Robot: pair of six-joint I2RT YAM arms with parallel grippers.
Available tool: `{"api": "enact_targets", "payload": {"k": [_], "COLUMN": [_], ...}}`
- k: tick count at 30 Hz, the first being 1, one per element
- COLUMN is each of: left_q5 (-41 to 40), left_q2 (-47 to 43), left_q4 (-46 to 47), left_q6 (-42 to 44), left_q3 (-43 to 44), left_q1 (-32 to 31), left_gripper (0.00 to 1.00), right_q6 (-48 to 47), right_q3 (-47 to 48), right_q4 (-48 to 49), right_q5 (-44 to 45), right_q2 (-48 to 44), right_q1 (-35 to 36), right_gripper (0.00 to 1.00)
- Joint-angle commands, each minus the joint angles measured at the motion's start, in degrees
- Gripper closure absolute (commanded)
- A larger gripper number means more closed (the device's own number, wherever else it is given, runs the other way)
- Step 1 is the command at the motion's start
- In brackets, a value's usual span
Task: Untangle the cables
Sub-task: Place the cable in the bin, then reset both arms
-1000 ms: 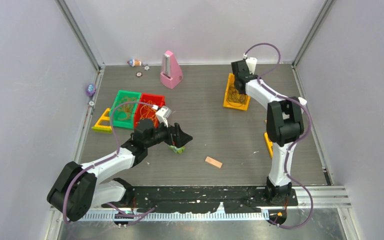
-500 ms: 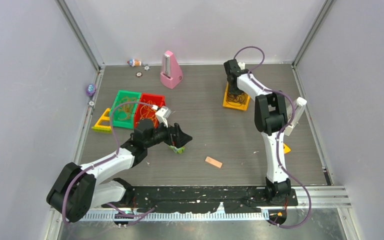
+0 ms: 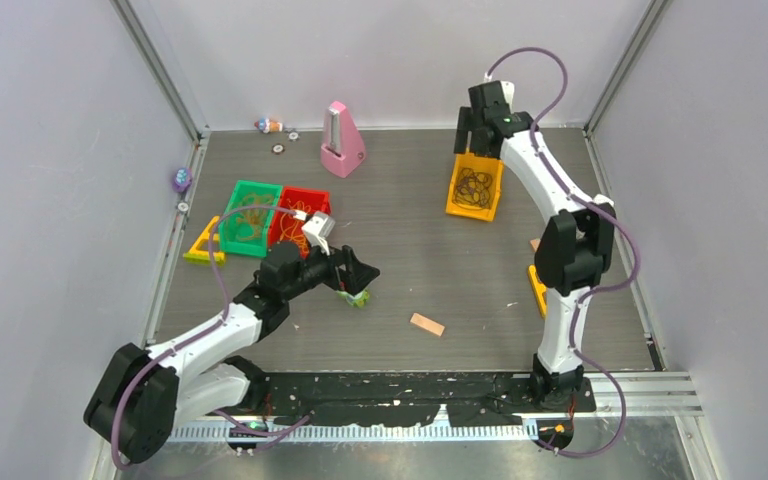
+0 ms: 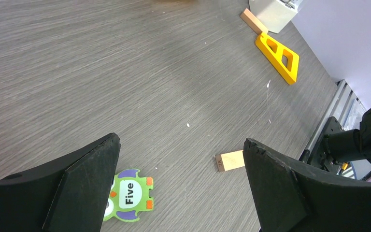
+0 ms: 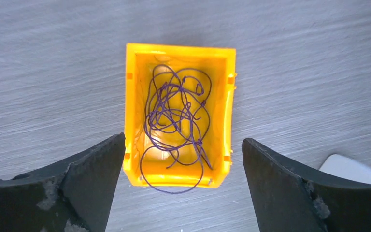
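A tangle of dark purple cables (image 5: 176, 121) lies in an orange bin (image 5: 130, 111) at the back right of the table, with one loop hanging over the near rim. My right gripper (image 5: 183, 138) hovers above that bin, open and holding nothing. In the top view it (image 3: 480, 140) sits over the bin's (image 3: 457, 205) far end. Thin yellowish strands (image 3: 248, 222) fill a green bin (image 3: 257, 184), and orange strands (image 3: 295, 228) a red bin (image 3: 305, 190). My left gripper (image 4: 179, 140) is open and low over bare table, right of those bins.
A green owl puzzle piece marked "Five" (image 4: 125, 193) lies by my left finger. A small wooden block (image 4: 230, 160) is near the other finger. A yellow frame piece (image 4: 278, 55) lies by the right arm, another (image 3: 203, 243) left of the green bin. A pink metronome (image 3: 341, 140) stands at the back.
My right gripper has gone from shut to open and lifted away from the orange bin, leaving the purple cables inside. The left arm has barely shifted.
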Motion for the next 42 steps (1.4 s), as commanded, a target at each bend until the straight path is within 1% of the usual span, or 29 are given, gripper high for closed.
{"api": "enact_targets", "payload": {"k": [1,6,8,10,12,13,14,15,16,17,18,20,21,22,24,26,27,28,29,30,31,32,34,36,37,38,39,40,42], "left_q5": [-2.4,-3.3,-4.5,-8.3,-13.4,-15.9,-18.1,-20.3,-23.1,-25.4,-27.5,-33.8,-35.4,-38.8,-44.4,-50.1,-54.9,-59.2,-61.5,-62.0,-61.7,-60.9,-58.3,-53.5,-51.3,-49.5,-47.4,-45.4,-44.6], "left_q2": [-1.8,-3.2,-5.6,-10.1,-15.0,-17.3,-19.8,-22.2,-24.5,-27.1,-29.6,-34.1,-34.9,-36.1,-36.8,-36.4,-35.8,-34.9,-33.8,-32.2,-30.4,-28.1,-23.2,-19.2,-17.6,-15.6,-13.5,-11.0,-7.1], "left_q4": [0.6,1.0,1.3,0.3,-1.4,-2.5,-4.1,-6.1,-8.7,-12.0,-15.4,-19.7,-20.5,-21.0,-21.8,-19.5,-17.9,-14.8,-10.8,-6.8,-2.0,3.0,15.2,21.0,22.1,22.5,22.7,22.9,23.2], "left_q6": [1.6,2.3,3.4,4.8,6.3,7.2,8.3,9.2,9.9,10.1,10.4,9.9,10.4,11.3,13.3,17.4,19.0,20.2,21.7,22.5,22.8,23.1,24.5,28.9,30.5,30.4,29.9,29.0,29.0], "left_q3": [-0.6,-1.2,-2.2,-3.7,-5.2,-5.6,-5.8,-5.7,-5.1,-3.9,-2.8,-1.4,-1.0,-0.8,-0.7,-2.4,-3.6,-5.2,-7.1,-9.0,-10.8,-12.9,-16.4,-16.9,-16.7,-16.3,-15.7,-15.0,-14.1], "left_q1": [-0.2,-0.2,-0.3,-0.3,-0.2,-0.2,-0.2,-0.2,-0.2,-0.2,-0.2,-0.2,-0.1,-0.2,-0.2,-0.2,-0.1,0.1,0.8,1.8,3.3,4.8,8.2,10.6,11.6,12.7,14.4,16.2,18.4], "left_gripper": [0.01,0.01,0.00,0.00,0.00,0.01,0.01,0.00,0.00,0.00,0.01,0.01,0.00,0.00,0.00,0.00,0.00,0.01,0.00,0.01,0.00,0.00,0.01,0.00,0.00,0.00,0.00,0.00,0.02], "right_q6": [-1.1,-3.1,-4.5,-5.6,-6.0,-7.6,-8.7,-11.7,-13.4,-13.9,-14.0,-11.7,-11.1,-10.8,-12.6,-15.4,-16.7,-18.4,-19.2,-21.1,-22.0,-23.4,-25.1,-26.3,-26.0,-25.1,-23.0,-22.0,-20.6], "right_q3": [-1.9,-11.3,-15.9,-22.4,-31.3,-38.9,-43.1,-52.5,-56.9,-66.0,-70.1,-85.3,-88.6,-93.6,-97.3,-98.2,-98.5,-99.8,-100.7,-103.0,-104.0,-104.8,-104.8,-105.0,-105.1,-104.7,-104.6,-104.7,-104.6], "right_q4": [3.0,8.1,10.6,14.7,21.0,26.5,30.2,39.3,43.9,53.6,57.9,73.1,76.3,81.2,82.0,79.5,79.5,81.5,83.5,89.6,92.6,98.0,102.9,107.1,108.1,107.9,108.0,109.8,113.2], "right_q5": [0.2,-2.8,-4.3,-5.3,-3.9,-3.7,-4.0,-4.8,-4.2,-3.7,-1.5,1.5,1.9,1.9,1.2,1.7,2.1,2.6,2.6,2.7,3.0,3.9,5.0,4.6,4.2,4.0,1.9,1.1,0.8], "right_q2": [-8.7,-18.7,-23.0,-28.1,-34.1,-38.8,-41.0,-45.7,-48.2,-52.9,-55.2,-62.9,-64.4,-66.8,-69.2,-70.2,-70.3,-70.1,-69.8,-68.5,-67.2,-63.8,-58.4,-54.6,-52.9,-52.3,-50.3,-49.0,-44.3], "right_q1": [-0.1,-0.1,-0.1,-0.1,-0.1,-0.1,-0.2,-0.2,-0.2,-0.1,-0.1,-0.2,-0.2,-0.2,-0.2,-0.2,-0.2,-0.2,-0.2,-0.2,-0.4,-0.6,-1.1,-1.5,-2.1,-2.9,-5.2,-6.3,-7.8], "right_gripper": [0.04,0.05,0.05,0.04,0.04,0.04,0.04,0.04,0.05,0.05,0.05,0.05,0.05,0.05,0.05,0.05,0.05,0.05,0.05,0.05,0.05,0.05,0.05,0.05,0.05,0.04,0.04,0.02,0.01]}}
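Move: The orange bin, with the purple cable already in it, is almost straight under the open right gripper, about 14 cm down and 1 cm to the left. Behind that hand, on the table, are the wooden block, some 16 cm back and 12 cm right, and the white metronome, 15 cm back and 19 cm right. The red bin is about 15 cm ahead and 18 cm left of the left gripper, the green bin 17 cm ahead and 30 cm left, both 12 cm lower. Leave the cable alone: lift the empty right gripper another 8 cm clear of the orange bin, then draw it back and down, drifting right towards the wooden block, while its fingers tip up some 40 degrees. Swing the left gripper about 24 cm left in an arc, up then down, towards the red and green bins, turning it counter-clockwise to point ahead. Keep both open. ##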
